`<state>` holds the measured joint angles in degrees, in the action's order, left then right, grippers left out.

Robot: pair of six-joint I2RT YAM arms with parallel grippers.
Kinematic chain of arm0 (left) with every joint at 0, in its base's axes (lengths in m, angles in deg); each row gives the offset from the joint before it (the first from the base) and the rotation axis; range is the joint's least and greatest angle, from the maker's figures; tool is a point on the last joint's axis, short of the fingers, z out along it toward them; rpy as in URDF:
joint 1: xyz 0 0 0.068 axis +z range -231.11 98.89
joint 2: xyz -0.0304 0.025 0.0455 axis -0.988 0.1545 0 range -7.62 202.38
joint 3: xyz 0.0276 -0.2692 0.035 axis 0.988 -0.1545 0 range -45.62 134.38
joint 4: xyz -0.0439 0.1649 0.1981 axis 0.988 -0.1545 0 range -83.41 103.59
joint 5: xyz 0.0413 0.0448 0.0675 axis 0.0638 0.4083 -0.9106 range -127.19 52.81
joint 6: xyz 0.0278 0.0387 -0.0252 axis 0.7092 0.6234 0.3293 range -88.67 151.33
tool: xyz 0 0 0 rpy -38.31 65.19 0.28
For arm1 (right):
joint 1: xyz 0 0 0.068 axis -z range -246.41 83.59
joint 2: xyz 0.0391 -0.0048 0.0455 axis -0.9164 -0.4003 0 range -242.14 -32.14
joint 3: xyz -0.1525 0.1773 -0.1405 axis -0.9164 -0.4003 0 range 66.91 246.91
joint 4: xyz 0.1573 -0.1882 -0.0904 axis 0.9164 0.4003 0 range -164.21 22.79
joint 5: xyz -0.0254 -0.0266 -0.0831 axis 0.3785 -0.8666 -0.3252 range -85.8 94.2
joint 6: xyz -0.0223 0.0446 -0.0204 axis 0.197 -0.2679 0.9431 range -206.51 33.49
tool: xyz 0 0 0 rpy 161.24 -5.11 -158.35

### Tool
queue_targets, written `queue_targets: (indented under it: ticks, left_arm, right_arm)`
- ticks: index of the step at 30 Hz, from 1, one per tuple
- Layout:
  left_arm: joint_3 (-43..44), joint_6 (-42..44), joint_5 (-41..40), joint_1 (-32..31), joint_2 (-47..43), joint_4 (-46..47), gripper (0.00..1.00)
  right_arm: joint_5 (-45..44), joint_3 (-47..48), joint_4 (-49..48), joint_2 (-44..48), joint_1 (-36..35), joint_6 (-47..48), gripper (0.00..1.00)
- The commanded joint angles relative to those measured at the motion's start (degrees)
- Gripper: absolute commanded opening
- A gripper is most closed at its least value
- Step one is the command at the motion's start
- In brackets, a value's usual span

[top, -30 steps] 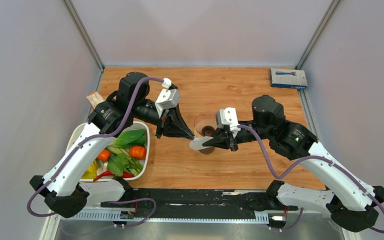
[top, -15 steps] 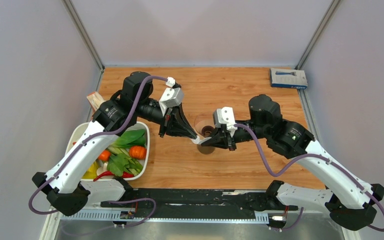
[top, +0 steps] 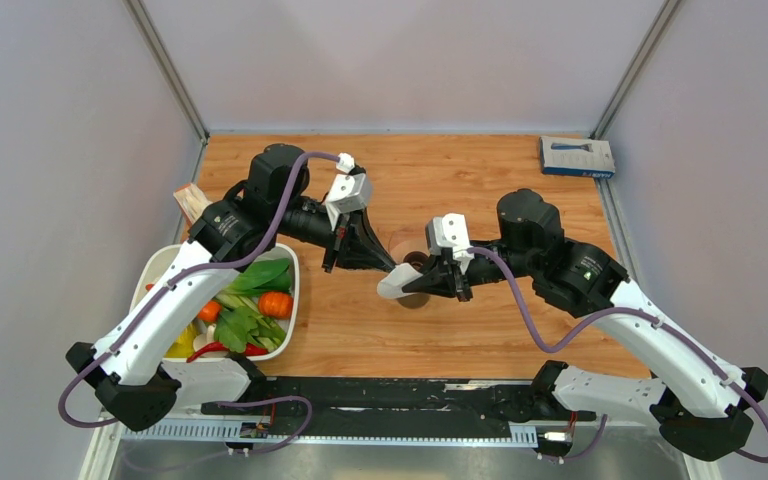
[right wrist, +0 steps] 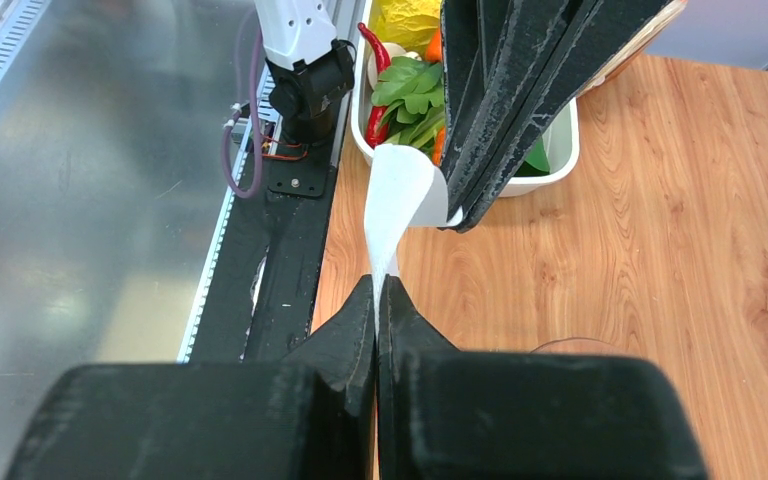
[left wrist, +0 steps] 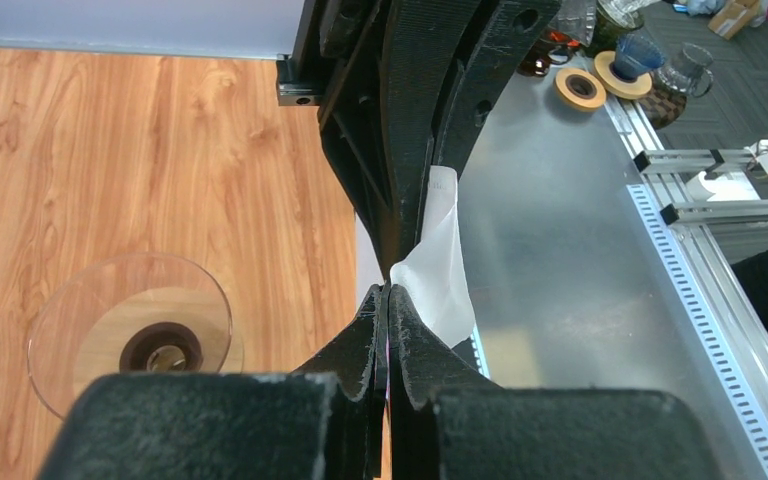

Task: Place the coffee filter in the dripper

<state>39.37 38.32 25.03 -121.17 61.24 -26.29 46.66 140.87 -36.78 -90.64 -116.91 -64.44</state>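
The coffee filter (top: 394, 286), a thin white paper sheet, hangs high above the wood between the two arms. My right gripper (top: 417, 284) is shut on its narrow end (right wrist: 376, 262). My left gripper (top: 391, 268) is shut too, pinching the filter's other edge (left wrist: 438, 262) at its fingertips. Between the two grips the paper bows open (right wrist: 400, 195). The dripper (top: 408, 254), a clear cone on a tan ring base, stands on the table right behind the filter, partly covered by the right fingers. In the left wrist view the dripper (left wrist: 132, 330) sits lower left, empty.
A white tray (top: 294, 298) of vegetables sits on the left beside the left arm, and also shows as the tray (right wrist: 560, 150) in the right wrist view. A blue box (top: 577, 156) lies at the far right corner. The black base rail (top: 380, 395) runs along the near edge.
My left gripper has swung right and met the filter held by my right gripper. The right gripper drew slightly left, and the filter now curves between the two.
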Motion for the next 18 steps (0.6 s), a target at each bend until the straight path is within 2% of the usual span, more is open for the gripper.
queue_targets:
  ticks: [1, 4, 7, 11, 18]
  left_arm:
    - [0.0, 0.67, -0.2, -0.2, -1.47, 0.82, 0.0]
    - [-0.04, -0.91, 0.2, -0.2, -2.15, 1.73, 0.02]
    - [0.01, -1.44, 0.08, -0.19, -2.5, 1.85, 0.15]
    - [-0.05, -2.07, 0.07, -0.24, -2.9, 2.21, 0.24]
    - [-0.72, -1.71, -0.82, -0.29, -3.35, 2.31, 0.29]
  right_arm:
    - [-0.83, 1.75, -1.49, 1.11, -0.24, -1.29, 0.0]
    - [-1.6, 2.21, -1.44, 0.64, -0.24, -2.7, 0.0]
    - [-2.16, 2.39, -1.48, 0.41, -0.24, -3.53, 0.0]
    - [-2.67, 2.58, -1.48, 0.28, -0.18, -4.17, 0.0]
    - [-3.69, 3.2, -1.57, 0.04, -0.13, -5.2, 0.0]
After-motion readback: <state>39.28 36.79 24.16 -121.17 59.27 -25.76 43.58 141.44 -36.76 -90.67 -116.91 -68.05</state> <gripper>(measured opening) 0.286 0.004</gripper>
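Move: The coffee filter, pinched by the right hand, has its middle about 3 cm to the left of the right fingertips and 1 cm ahead. From the left fingertips, which are shut at its edge, the middle lies 2 cm back and 3 cm below. The dripper stands some 12 cm ahead of the left hand, 4 cm right and 22 cm below; from the right hand it is 13 cm ahead and 19 below, with no sideways offset. Its carafe is directly under it, roughly 10 cm lower. The filter's bent-over edge is let go by the left fingers, which open from shut to almost a third while that hand eases up about 1 cm, drifting slightly back and left. The right hand keeps its pinch on the filter, inching forward under 1 cm and turning clockwise by some 5 degrees. ##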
